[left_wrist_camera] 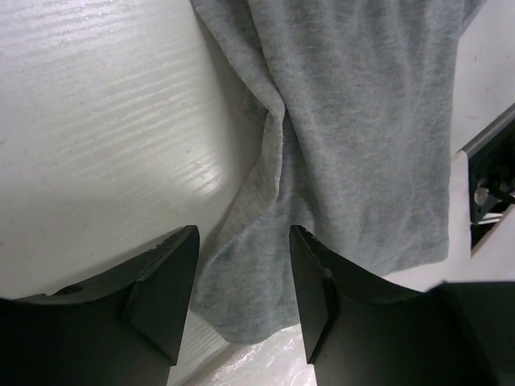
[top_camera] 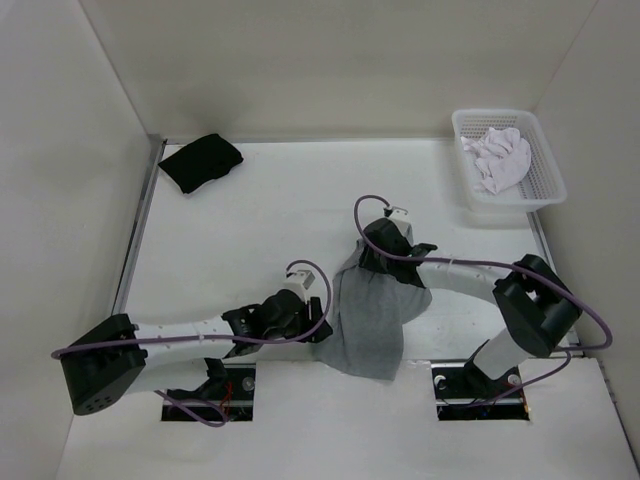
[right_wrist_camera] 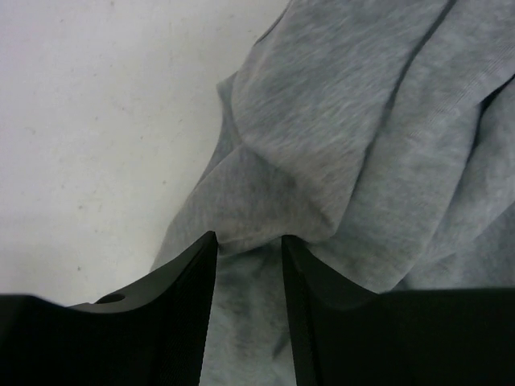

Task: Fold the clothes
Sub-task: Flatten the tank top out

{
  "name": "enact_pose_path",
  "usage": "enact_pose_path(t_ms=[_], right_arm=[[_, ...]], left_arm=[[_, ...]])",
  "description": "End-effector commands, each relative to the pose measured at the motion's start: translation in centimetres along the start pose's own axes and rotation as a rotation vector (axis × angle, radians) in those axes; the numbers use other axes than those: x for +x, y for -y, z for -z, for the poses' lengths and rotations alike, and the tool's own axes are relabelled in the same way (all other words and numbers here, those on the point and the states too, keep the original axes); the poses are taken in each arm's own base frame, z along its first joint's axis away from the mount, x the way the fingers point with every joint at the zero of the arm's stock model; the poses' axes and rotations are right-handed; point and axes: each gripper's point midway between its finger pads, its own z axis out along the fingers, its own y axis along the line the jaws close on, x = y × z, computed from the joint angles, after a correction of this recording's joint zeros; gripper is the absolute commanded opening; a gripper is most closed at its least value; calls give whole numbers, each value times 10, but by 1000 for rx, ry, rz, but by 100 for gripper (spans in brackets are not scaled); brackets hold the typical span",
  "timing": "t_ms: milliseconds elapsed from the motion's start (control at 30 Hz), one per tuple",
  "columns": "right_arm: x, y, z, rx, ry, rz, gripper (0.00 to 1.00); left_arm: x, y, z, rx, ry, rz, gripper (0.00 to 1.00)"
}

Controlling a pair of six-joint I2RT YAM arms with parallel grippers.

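The clothes, a light-grey T-shirt (top_camera: 368, 325), lie crumpled near the table's front edge between the two arms, with the lower end over the edge. My left gripper (top_camera: 322, 326) is at the shirt's left side. In the left wrist view it (left_wrist_camera: 243, 235) is open, and a rounded edge of the shirt (left_wrist_camera: 362, 121) lies below the gap. My right gripper (top_camera: 378, 256) is at the shirt's top end. In the right wrist view it (right_wrist_camera: 248, 239) stands open, with bunched fabric (right_wrist_camera: 338, 137) between and ahead of the jaws. No fabric looks pinched.
A black garment (top_camera: 200, 162) lies at the back left. A white basket (top_camera: 548, 190) at the back right holds a white garment (top_camera: 503, 160). White walls close in the table on three sides. Two cut-outs for the arm bases (top_camera: 480, 392) sit at the front edge.
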Motion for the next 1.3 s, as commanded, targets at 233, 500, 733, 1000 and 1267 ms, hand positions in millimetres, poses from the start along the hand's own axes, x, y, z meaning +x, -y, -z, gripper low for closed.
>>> enact_pose_path(t_ms=[233,500,733,1000,1267], right_arm=[[-38,-17,-22,-10,84,-60,35],[-61,-41,-16,-79,138,-80,3],[-169,-152,49,-398,310,-16,2],[-284,-250,194,-753,498,16,2],[-305,-250,279,-974,621,32,2]], left_arm=[[22,-34,-6,-196,-80,-153,25],[15,-44,-10,-289,-75,-180,2],[-124,-13,42,-189,331,12,0],[-259,-3,222,-256,840,84,0],[-296,66,342,-120,1103,26,0]])
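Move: The tank top's near-left corner lies just under the left fingertips, about 1 cm ahead, 1 cm to the right and 2 cm below. The right hand is over the tank top's upper left side; the fold there lies some 2 cm ahead, level sideways and 2 cm below. The folded black cloth is roughly 45 cm ahead of the left hand and 35 cm to its left. The laundry basket stands about 26 cm ahead of the right hand and 38 cm to its right. Barely shifting at first, the left hand sinking about 1 cm and the right easing 3 cm forward, both hands close their fingers and pinch the tank top. Then both swing up fast, over 40 cm, going left and forward before drawing back slightly, the left hand farther left than the right; both wrists tip up some 45 degrees and turn counter-clockwise, the left more. ##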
